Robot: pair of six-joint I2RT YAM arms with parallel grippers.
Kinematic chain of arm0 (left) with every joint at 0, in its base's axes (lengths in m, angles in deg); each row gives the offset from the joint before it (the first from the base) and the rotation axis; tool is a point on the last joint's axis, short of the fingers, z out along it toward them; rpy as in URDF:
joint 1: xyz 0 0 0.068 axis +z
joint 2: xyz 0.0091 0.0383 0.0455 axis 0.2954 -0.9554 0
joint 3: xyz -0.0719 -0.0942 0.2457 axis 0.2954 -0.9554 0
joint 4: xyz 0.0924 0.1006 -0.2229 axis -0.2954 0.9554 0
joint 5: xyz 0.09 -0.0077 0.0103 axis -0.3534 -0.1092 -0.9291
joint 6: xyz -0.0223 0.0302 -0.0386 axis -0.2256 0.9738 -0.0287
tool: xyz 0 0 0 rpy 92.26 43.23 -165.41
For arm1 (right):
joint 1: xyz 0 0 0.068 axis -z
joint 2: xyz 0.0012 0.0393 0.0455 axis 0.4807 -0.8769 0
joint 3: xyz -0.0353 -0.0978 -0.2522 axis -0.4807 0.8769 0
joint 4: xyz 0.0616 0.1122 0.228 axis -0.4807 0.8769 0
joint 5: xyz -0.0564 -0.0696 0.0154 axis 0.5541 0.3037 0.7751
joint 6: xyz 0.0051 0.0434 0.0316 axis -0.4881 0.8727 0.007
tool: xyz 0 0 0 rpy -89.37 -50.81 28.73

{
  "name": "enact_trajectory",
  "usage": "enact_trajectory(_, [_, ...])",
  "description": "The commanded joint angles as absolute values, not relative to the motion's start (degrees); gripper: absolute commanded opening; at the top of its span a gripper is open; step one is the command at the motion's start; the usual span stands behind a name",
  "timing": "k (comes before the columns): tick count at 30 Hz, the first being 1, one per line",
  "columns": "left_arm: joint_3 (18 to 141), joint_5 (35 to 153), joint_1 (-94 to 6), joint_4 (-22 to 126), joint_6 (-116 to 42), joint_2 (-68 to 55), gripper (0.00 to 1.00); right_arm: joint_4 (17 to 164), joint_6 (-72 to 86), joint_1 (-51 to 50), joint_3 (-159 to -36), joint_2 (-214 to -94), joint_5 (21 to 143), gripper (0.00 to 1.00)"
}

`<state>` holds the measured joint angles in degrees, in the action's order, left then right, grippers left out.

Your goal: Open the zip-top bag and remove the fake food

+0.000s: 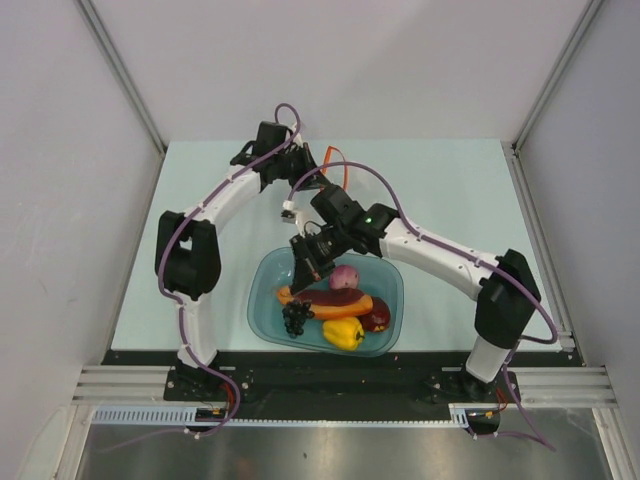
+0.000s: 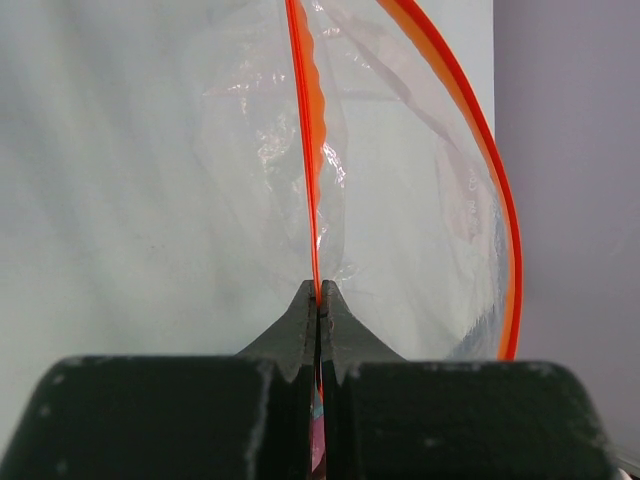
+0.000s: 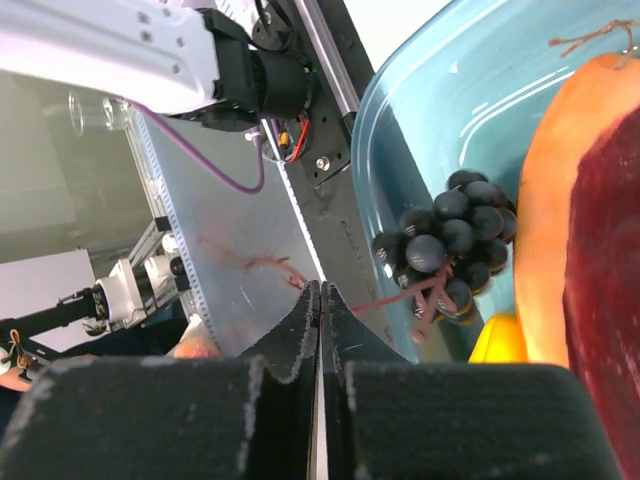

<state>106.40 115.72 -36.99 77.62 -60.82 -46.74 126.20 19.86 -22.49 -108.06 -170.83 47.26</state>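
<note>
My left gripper point(image 1: 303, 166) is at the back of the table, and in its wrist view point(image 2: 318, 291) it is shut on the orange-red zip strip of the clear crinkly zip-top bag point(image 2: 400, 200). The bag's mouth gapes open in a loop and the bag looks empty. Only the strip point(image 1: 335, 160) shows from above. My right gripper point(image 1: 302, 272) hangs over the teal tub point(image 1: 385, 275). Its jaws point(image 3: 322, 291) are shut on the thin red stem of the dark berry cluster point(image 3: 447, 243), which hangs above the tub point(image 1: 296, 318). In the tub are the onion point(image 1: 344, 276), the orange-and-maroon slice point(image 1: 335, 303), the yellow pepper point(image 1: 343, 333) and the apple point(image 1: 379, 319).
The tub stands at the table's near edge, between the two arm bases. The metal rail point(image 3: 235, 250) and the left arm's base point(image 3: 150, 50) lie just beyond the tub's rim in the right wrist view. Walls enclose the table on three sides.
</note>
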Motion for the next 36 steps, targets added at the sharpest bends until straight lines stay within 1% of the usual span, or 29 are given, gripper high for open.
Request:
enact_trajectory(1, [106.4,115.6,-36.5,77.1,-59.3,-42.6,0.00,121.9,19.6,-23.4,-111.5,-175.3,45.9,0.00])
enact_trajectory(5, [106.5,115.8,-36.3,76.8,-59.6,-42.9,0.00,125.6,18.0,-25.1,-116.7,-180.5,47.7,0.01])
enact_trajectory(7, [106.5,115.7,-36.3,76.7,-59.6,-43.0,0.00,126.3,17.9,-25.3,-118.1,-182.1,50.2,0.11])
enact_trajectory(9, [106.5,115.6,-36.3,76.5,-59.9,-43.0,0.00,126.5,18.1,-25.4,-119.5,-182.4,51.4,0.15])
enact_trajectory(10, [106.5,115.6,-36.3,76.4,-60.1,-43.1,0.00,126.5,18.1,-25.3,-119.9,-182.5,53.2,0.20])
enact_trajectory(12, [106.6,115.7,-36.3,76.1,-60.3,-43.3,0.00,126.9,18.4,-24.9,-120.0,-182.2,55.2,0.23])
enact_trajectory(13, [106.6,115.7,-36.3,76.1,-60.3,-43.4,0.00,127.2,18.6,-24.5,-119.6,-182.0,56.7,0.31])
enact_trajectory(15, [106.5,115.4,-36.3,75.9,-60.5,-43.5,0.00,128.6,18.7,-23.9,-118.7,-180.9,59.6,0.41])
enact_trajectory(16, [106.5,115.4,-36.3,75.9,-60.7,-43.7,0.00,128.9,18.7,-22.9,-117.6,-180.5,61.3,0.44])
enact_trajectory(22, [106.5,115.6,-36.3,75.3,-61.1,-44.4,0.00,130.1,17.4,-18.6,-112.3,-174.7,62.1,0.45])
enact_trajectory(27, [106.5,115.9,-36.3,74.6,-61.8,-45.1,0.00,130.4,18.3,-17.8,-107.5,-168.5,64.8,0.45])
enact_trajectory(29, [106.3,116.0,-36.3,74.1,-62.2,-45.4,0.00,129.8,19.2,-17.6,-106.1,-164.5,68.9,0.47])
enact_trajectory(30, [106.1,116.0,-36.3,73.8,-62.9,-45.5,0.00,129.9,19.6,-17.2,-105.8,-163.4,70.5,0.51])
enact_trajectory(31, [105.9,115.9,-36.3,73.1,-63.3,-45.7,0.00,130.0,20.4,-17.0,-105.6,-161.1,74.0,0.52])
enact_trajectory(33, [105.0,114.8,-36.3,72.4,-65.2,-45.6,0.00,130.8,22.8,-15.0,-105.0,-159.0,77.1,0.54])
enact_trajectory(35, [103.7,112.0,-36.3,70.2,-66.9,-44.3,0.00,131.6,24.3,-12.9,-104.4,-156.7,80.4,0.59])
enact_trajectory(36, [102.9,111.0,-36.3,68.9,-69.1,-43.9,0.00,131.9,25.4,-10.3,-103.7,-156.1,80.8,0.60])
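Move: The grapes hang by their stem from the right fingers, roughly 12 cm below them; their clear spot, at the tray's near left end, lies about 2 cm back, 1 cm left and 18 cm down. Around that spot, from the right hand, the papaya slice is 4 cm ahead and 5 cm right, the yellow pepper 4 cm back and 9 cm right, the pink onion 10 cm ahead and 9 cm right. From the left hand the spot is some 31 cm back, 4 cm left and 15 cm down. The grapes, still held by the stem in the right hand, are lowered about 5 cm and carried 4 cm left into the tray's near left end, where the fingers open and let the stem go. The emptied hand then swings right and forward over the tray, away from the grapes, rising late, turning about 25 degrees clockwise and opening past halfway. ##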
